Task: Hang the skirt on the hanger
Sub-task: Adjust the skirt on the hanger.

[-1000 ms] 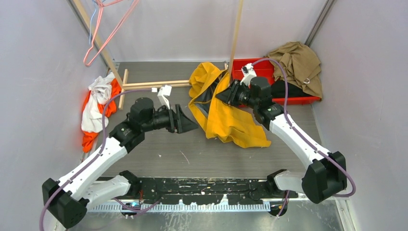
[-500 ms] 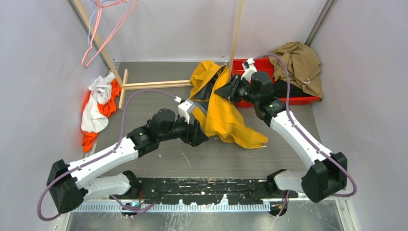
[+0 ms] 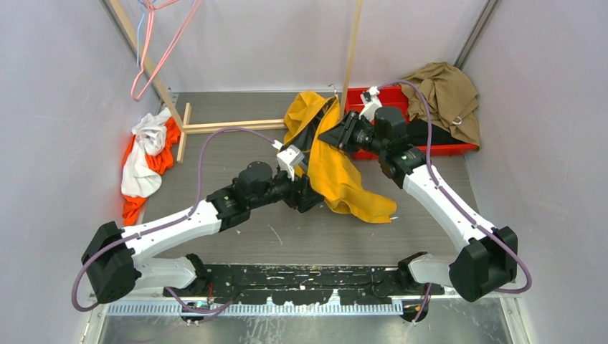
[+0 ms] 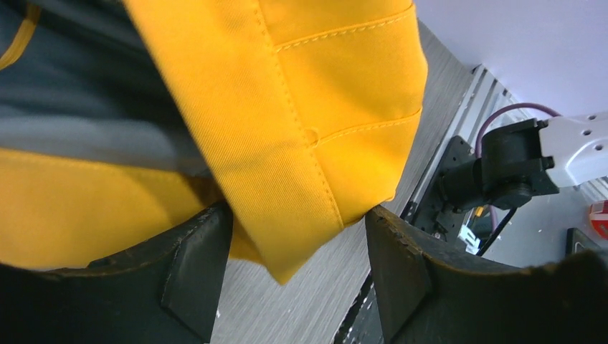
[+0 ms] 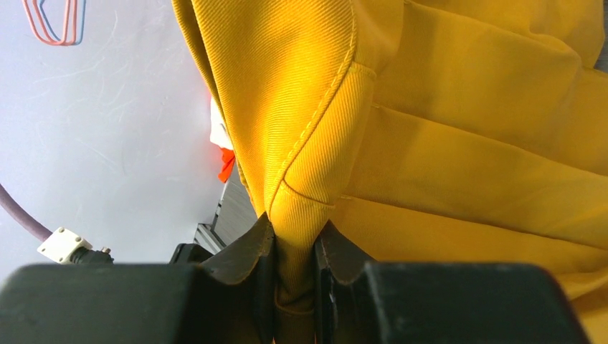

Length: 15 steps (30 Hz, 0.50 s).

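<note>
The yellow skirt (image 3: 337,172) with a dark lining hangs from my right gripper (image 3: 338,136), part lifted, its hem trailing on the table. In the right wrist view the right gripper (image 5: 292,229) is shut on a seamed fold of the skirt (image 5: 459,143). My left gripper (image 3: 310,190) is at the skirt's lower left edge. In the left wrist view the left gripper (image 4: 297,236) stands open, and a corner of the skirt (image 4: 315,93) hangs between its fingers without being pinched. Pink and blue wire hangers (image 3: 154,43) hang at the top left, far from both grippers.
A red bin (image 3: 430,148) at the back right holds dark cloth, with a tan garment (image 3: 444,89) draped beside it. An orange and white cloth (image 3: 147,154) lies at the left wall. A wooden rack base (image 3: 229,125) and an upright pole (image 3: 351,50) stand behind the skirt.
My left arm has swung right and forward until its open jaws reach the skirt's lower edge. The right gripper has kept its hold, and the skirt's hem has drawn in slightly.
</note>
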{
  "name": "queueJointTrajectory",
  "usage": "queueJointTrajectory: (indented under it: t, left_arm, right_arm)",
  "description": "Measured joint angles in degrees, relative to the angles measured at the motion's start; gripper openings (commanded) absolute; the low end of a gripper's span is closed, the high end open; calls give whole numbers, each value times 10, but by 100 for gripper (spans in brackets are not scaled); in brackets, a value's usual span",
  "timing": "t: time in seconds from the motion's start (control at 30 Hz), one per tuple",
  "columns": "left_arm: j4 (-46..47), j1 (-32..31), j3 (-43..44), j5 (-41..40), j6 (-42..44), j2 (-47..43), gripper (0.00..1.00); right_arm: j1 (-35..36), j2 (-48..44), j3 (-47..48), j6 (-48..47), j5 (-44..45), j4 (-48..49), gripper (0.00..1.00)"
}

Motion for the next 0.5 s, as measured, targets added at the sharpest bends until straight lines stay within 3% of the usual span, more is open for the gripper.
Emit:
queueJointTrajectory:
  t: [0.1,0.3,0.5]
  left_arm:
    - [40,-9,1,0,-6,21,64]
    - [82,-21,14,5,-23,95,10]
    - [16,-21,61,36,-44,78,7]
  right_arm:
    - [0,0,0,7,-3,7,1]
    - [0,0,0,17,-11,21,1]
    - [0,-2,0,-12,-5,7,1]
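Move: The loose corner of the skirt's waistband hangs just off the left fingertips, about 4 cm to that hand's right and 1 cm below. The skirt fold held in the right gripper is some 13 cm ahead and 2 cm right of the left hand, and higher. The hanger's hook stands about 26 cm ahead and 3 cm right. The skirt's hem hangs roughly 18 cm right and 5 cm back, well below. From the right hand, the loose corner is about 14 cm back and 7 cm below, with no sideways offset. Rightward about 4 cm the left hand goes, dipping some 2 cm on the way, so its open fingers pass either side of the loose waistband corner. They then close and pinch the cloth, and the hand lifts about 2.5 cm, drawing slightly back. The right hand stays nearly in place and keeps its grip on the fold. ##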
